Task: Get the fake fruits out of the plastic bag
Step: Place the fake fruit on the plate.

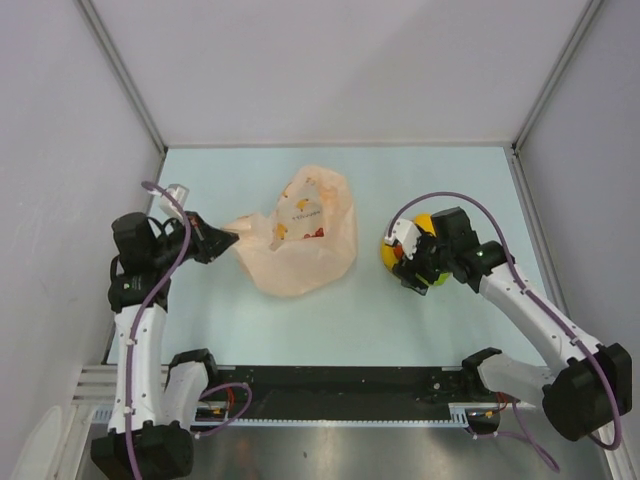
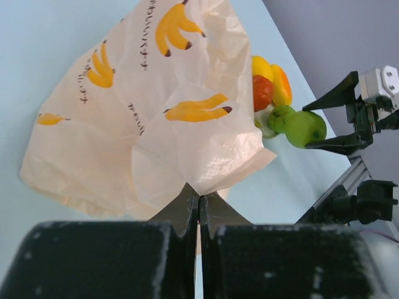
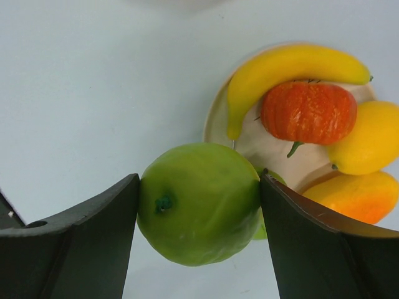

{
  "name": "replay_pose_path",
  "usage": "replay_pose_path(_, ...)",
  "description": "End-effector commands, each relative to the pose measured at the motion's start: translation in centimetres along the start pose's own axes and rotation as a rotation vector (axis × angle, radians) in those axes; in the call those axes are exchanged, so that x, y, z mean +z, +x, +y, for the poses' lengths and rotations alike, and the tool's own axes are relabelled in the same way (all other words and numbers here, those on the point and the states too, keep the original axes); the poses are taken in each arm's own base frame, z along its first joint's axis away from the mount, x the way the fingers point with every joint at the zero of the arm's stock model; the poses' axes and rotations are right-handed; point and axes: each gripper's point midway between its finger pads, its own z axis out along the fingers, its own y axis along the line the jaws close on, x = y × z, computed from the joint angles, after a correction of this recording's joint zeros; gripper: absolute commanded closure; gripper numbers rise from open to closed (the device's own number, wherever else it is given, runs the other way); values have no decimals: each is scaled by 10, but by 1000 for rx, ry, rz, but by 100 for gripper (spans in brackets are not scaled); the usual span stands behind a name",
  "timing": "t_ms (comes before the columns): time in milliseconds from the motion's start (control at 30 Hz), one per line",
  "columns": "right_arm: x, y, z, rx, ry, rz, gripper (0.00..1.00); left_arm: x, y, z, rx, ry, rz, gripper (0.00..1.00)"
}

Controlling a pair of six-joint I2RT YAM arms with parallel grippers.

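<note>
The peach plastic bag [image 1: 300,235] with banana prints lies mid-table, and a red shape [image 1: 318,234] shows through it. My left gripper [image 1: 226,240] is shut on the bag's [image 2: 143,106] left corner, with the film pinched between the tips [image 2: 199,198]. My right gripper [image 3: 199,176] is shut on a green apple [image 3: 193,218], just above the near rim of a cream plate [image 3: 249,146]. On the plate lie a banana [image 3: 287,68], a red-orange fruit [image 3: 308,112], a lemon [image 3: 368,140] and an orange fruit [image 3: 358,196]. The left wrist view shows the apple [image 2: 305,128] beyond the bag.
Grey walls with metal posts [image 1: 120,70] close the table on three sides. A black rail [image 1: 340,385] with both arm bases runs along the near edge. The plate's pile of fruits [image 1: 425,225] sits right of the bag, under the right wrist.
</note>
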Motion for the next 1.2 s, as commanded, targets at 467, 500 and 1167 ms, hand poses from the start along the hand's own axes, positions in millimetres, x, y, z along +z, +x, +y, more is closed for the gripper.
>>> replay_pose_path(467,45,20,-28,-53,95,-14,62,-6,-11,23,-28,-74,-33,100)
replay_pose_path(500,45,21,-30,-54,103,-8,62,-6,-10,23,-30,-74,-33,100)
replay_pose_path(1167,55,41,-39,-92,135,53,50,-6,2,26,-46,-78,-13,100)
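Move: The green fruit is gripped in the right hand. The middle of the plate it is bound for lies about 11 cm ahead of that hand, nearly in line with it, and 13 cm below. The green pepper sits on the plate's near right part, about 5 cm ahead and 5 cm right of the hand. The banana is 12 cm ahead and 5 cm left, the red pumpkin 14 cm ahead and 2 cm left. From the left hand the plate is some 40 cm right, 10 cm ahead and 25 cm lower. Still pinching the green fruit between its pads, the right hand lowers it towards the near side of the plate, beside the pepper: about 5 cm down first, then mostly forward, then down a little more, 6 cm down and nearly 4 cm forward in all. The wrist tilts only slightly and the fingers keep their hold. The left hand keeps its pinch on the bag's edge and shifts about 2 cm left early on. ##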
